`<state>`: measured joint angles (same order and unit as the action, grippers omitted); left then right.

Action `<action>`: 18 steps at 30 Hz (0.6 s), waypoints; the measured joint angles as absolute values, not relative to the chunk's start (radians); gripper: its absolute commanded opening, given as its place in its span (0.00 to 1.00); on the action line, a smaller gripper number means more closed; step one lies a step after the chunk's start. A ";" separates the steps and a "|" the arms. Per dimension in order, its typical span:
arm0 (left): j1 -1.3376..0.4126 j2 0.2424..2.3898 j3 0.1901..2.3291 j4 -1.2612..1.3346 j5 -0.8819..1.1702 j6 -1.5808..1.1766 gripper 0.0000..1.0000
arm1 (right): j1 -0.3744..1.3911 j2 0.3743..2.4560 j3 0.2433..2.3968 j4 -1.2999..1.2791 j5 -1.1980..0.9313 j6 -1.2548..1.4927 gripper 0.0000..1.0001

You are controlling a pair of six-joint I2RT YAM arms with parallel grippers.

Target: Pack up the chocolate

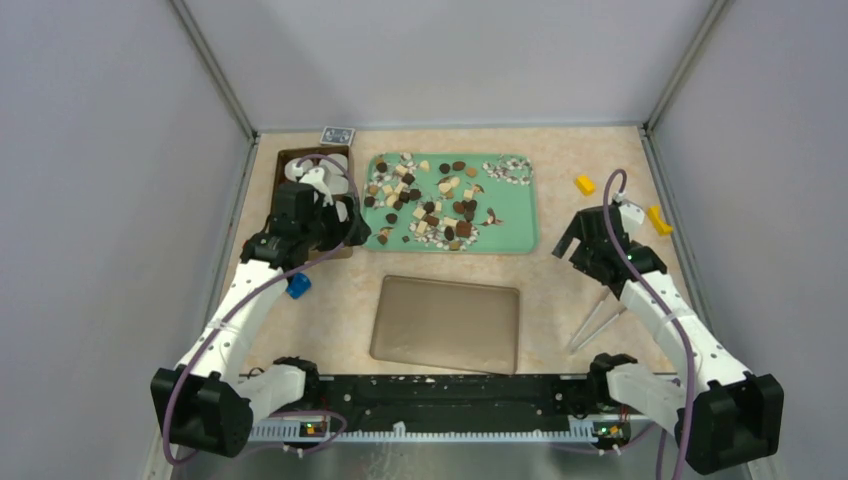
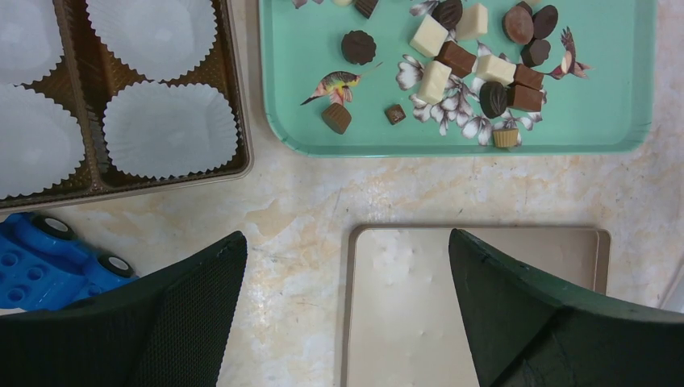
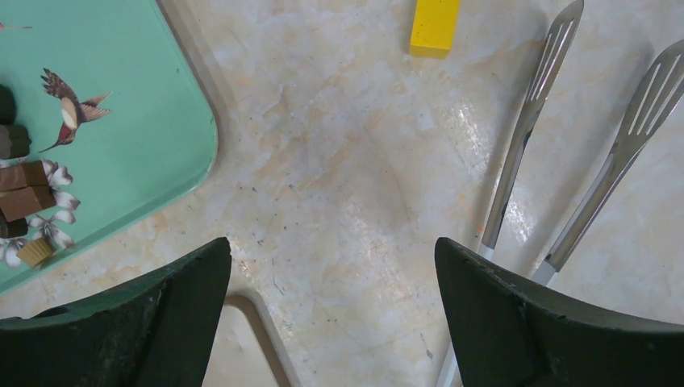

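Note:
The chocolate (image 1: 430, 205), many small dark, tan and cream pieces, lies scattered on a mint-green tray (image 1: 515, 225) at the back middle. In the left wrist view a cluster of the chocolate (image 2: 476, 68) lies on the tray (image 2: 581, 121), well ahead of my open, empty left gripper (image 2: 345, 236). That left gripper (image 1: 338, 232) hovers by the near end of a brown box (image 1: 283, 160). My right gripper (image 1: 580, 250) hangs open and empty off the tray's near right corner. Its wrist view shows a few chocolate pieces (image 3: 20, 189) at the far left, away from the gripper (image 3: 332, 242).
White paper cups (image 2: 169, 129) fill the brown box (image 2: 242, 121). A tan lid (image 1: 445, 322) lies near the front. Metal tongs (image 1: 600, 320) lie right of it, under the right arm. Two yellow blocks (image 1: 585, 184) (image 1: 658, 220), a blue toy (image 1: 298, 287) and a card (image 1: 337, 134) are around.

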<state>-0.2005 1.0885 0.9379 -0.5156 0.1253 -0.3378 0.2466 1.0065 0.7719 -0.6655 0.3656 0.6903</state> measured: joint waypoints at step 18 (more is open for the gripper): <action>-0.299 1.091 0.863 -0.471 0.329 -0.281 0.99 | 0.186 0.934 0.759 -0.778 0.414 0.803 0.83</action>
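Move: The brown tray's middle lies about 21 cm to the left hand's right, 16 cm back and 18 cm below. From that hand the nearest chocolate is 4 cm ahead and 6 cm right, the packing box 12 cm ahead and 11 cm left. The tongs' middle lies roughly 10 cm to the right hand's right, 5 cm back and 12 cm below; the yellow block is 19 cm ahead and 3 cm right of that hand. Left hand, open, swings 6 cm right and back towards the brown tray; right hand eases right and back towards the tongs. ##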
